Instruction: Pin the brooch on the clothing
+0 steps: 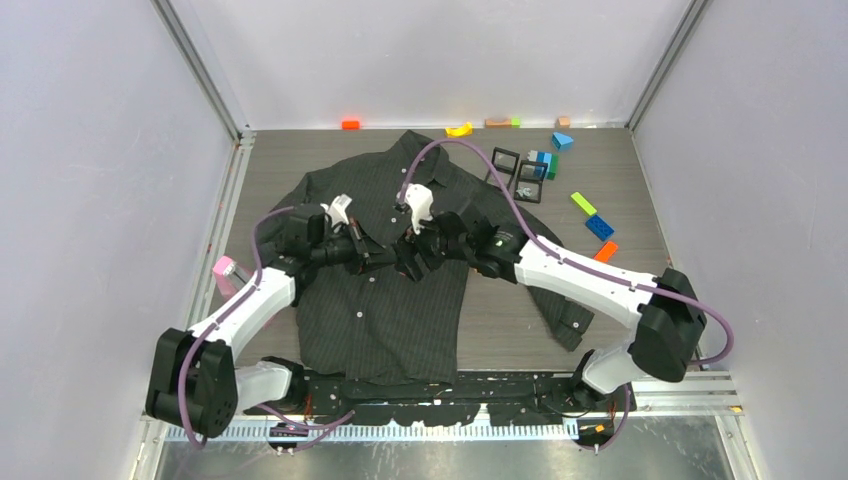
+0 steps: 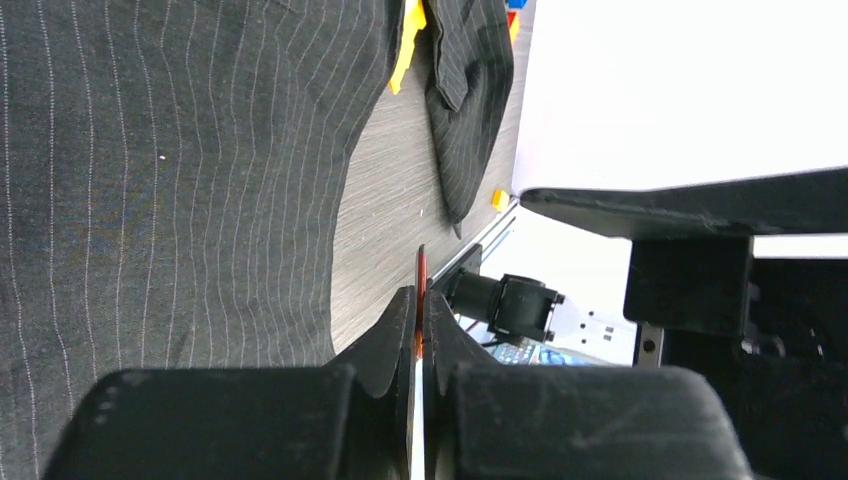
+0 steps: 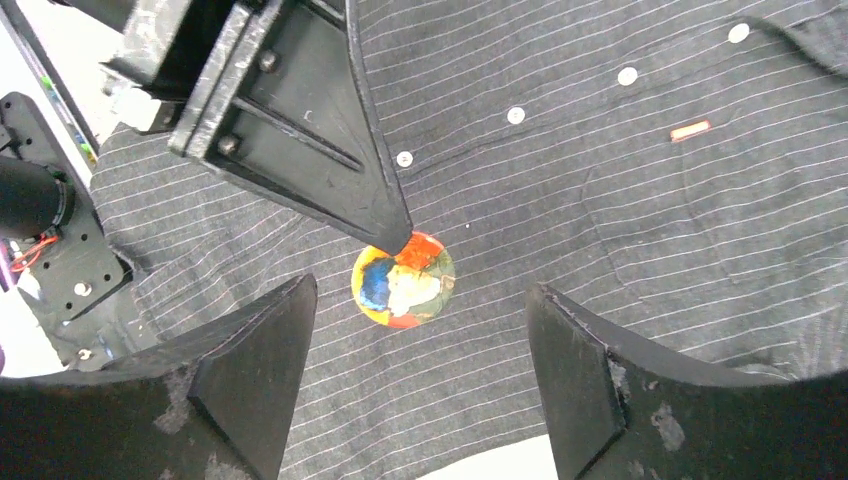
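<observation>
The clothing (image 1: 380, 310) is a dark pinstriped shirt lying flat, front up, with white buttons (image 3: 515, 115) and a small red tag (image 3: 690, 129). The brooch (image 3: 403, 280) is a round, many-coloured disc over the shirt front, just beside the button line. My left gripper (image 2: 420, 300) is shut on the brooch (image 2: 421, 270), which shows edge-on between its fingers. In the right wrist view one left finger (image 3: 330, 150) covers the brooch's top edge. My right gripper (image 3: 420, 290) is open, a finger either side of the brooch without touching it. From above, both grippers (image 1: 385, 258) (image 1: 410, 262) meet mid-chest and hide the brooch.
Coloured blocks lie along the back and right: orange (image 1: 350, 124), yellow (image 1: 459, 129), green (image 1: 583, 203), blue (image 1: 600, 226). Small black frames (image 1: 520, 170) sit right of the collar. A pink object (image 1: 228, 268) lies at the left edge by the left arm.
</observation>
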Action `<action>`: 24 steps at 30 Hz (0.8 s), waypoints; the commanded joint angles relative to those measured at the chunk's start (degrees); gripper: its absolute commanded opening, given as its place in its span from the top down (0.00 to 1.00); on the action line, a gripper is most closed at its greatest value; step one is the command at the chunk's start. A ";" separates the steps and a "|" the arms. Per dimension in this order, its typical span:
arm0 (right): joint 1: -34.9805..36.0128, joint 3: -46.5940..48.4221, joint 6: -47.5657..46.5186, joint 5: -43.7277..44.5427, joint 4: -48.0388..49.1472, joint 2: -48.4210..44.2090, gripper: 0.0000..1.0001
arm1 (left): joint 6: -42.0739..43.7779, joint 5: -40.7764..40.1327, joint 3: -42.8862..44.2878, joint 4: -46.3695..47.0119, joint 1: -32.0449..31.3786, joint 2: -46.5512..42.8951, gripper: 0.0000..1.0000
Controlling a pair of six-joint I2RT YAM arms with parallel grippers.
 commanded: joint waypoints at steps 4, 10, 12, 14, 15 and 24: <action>6.40 3.34 -2.54 14.81 -1.44 -1.92 0.22 | -4.80 -3.91 -2.03 6.69 -0.23 -3.39 1.00; 12.14 6.42 -5.86 24.84 -2.81 3.27 0.32 | -5.72 -4.93 -2.59 7.11 -0.23 -4.46 1.00; 13.43 7.16 -6.99 28.22 -2.50 4.75 0.36 | -5.96 -4.96 -2.68 7.20 -0.23 -4.55 1.00; 14.47 8.12 -7.96 30.79 -2.63 6.14 0.40 | -6.15 -5.06 -2.82 7.22 -0.23 -4.71 1.00; 14.74 8.42 -8.45 32.16 -2.75 6.56 0.42 | -6.25 -5.11 -2.82 7.22 -0.23 -4.78 1.00; 16.69 8.68 -11.28 40.82 -0.73 9.70 0.54 | -6.59 -5.60 -2.79 7.24 -0.23 -5.53 1.00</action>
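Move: The brooch is in the left gripper's shut tips, about 1 cm ahead, 2 cm to the right and 1 cm below that hand; from the open right hand it lies about 1 cm left and 3 cm lower. Also from the right hand, the nearest shirt button is some 4 cm ahead and 7 cm left, the red tag about 17 cm ahead and 2 cm right, and the yellow block about 11 cm ahead and 16 cm right, all roughly 13 cm below. Around the brooch, which the left hand still pinches while easing it about 1.5 cm forward and up, the right hand regrips its approach: backs off some 2 cm while rising slightly, then comes left, forward and down towards the brooch again. Meanwhile it turns about 30 degrees, its fingers swinging from mostly left to more forward and closing to about half open, close about the brooch without a clear touch. ##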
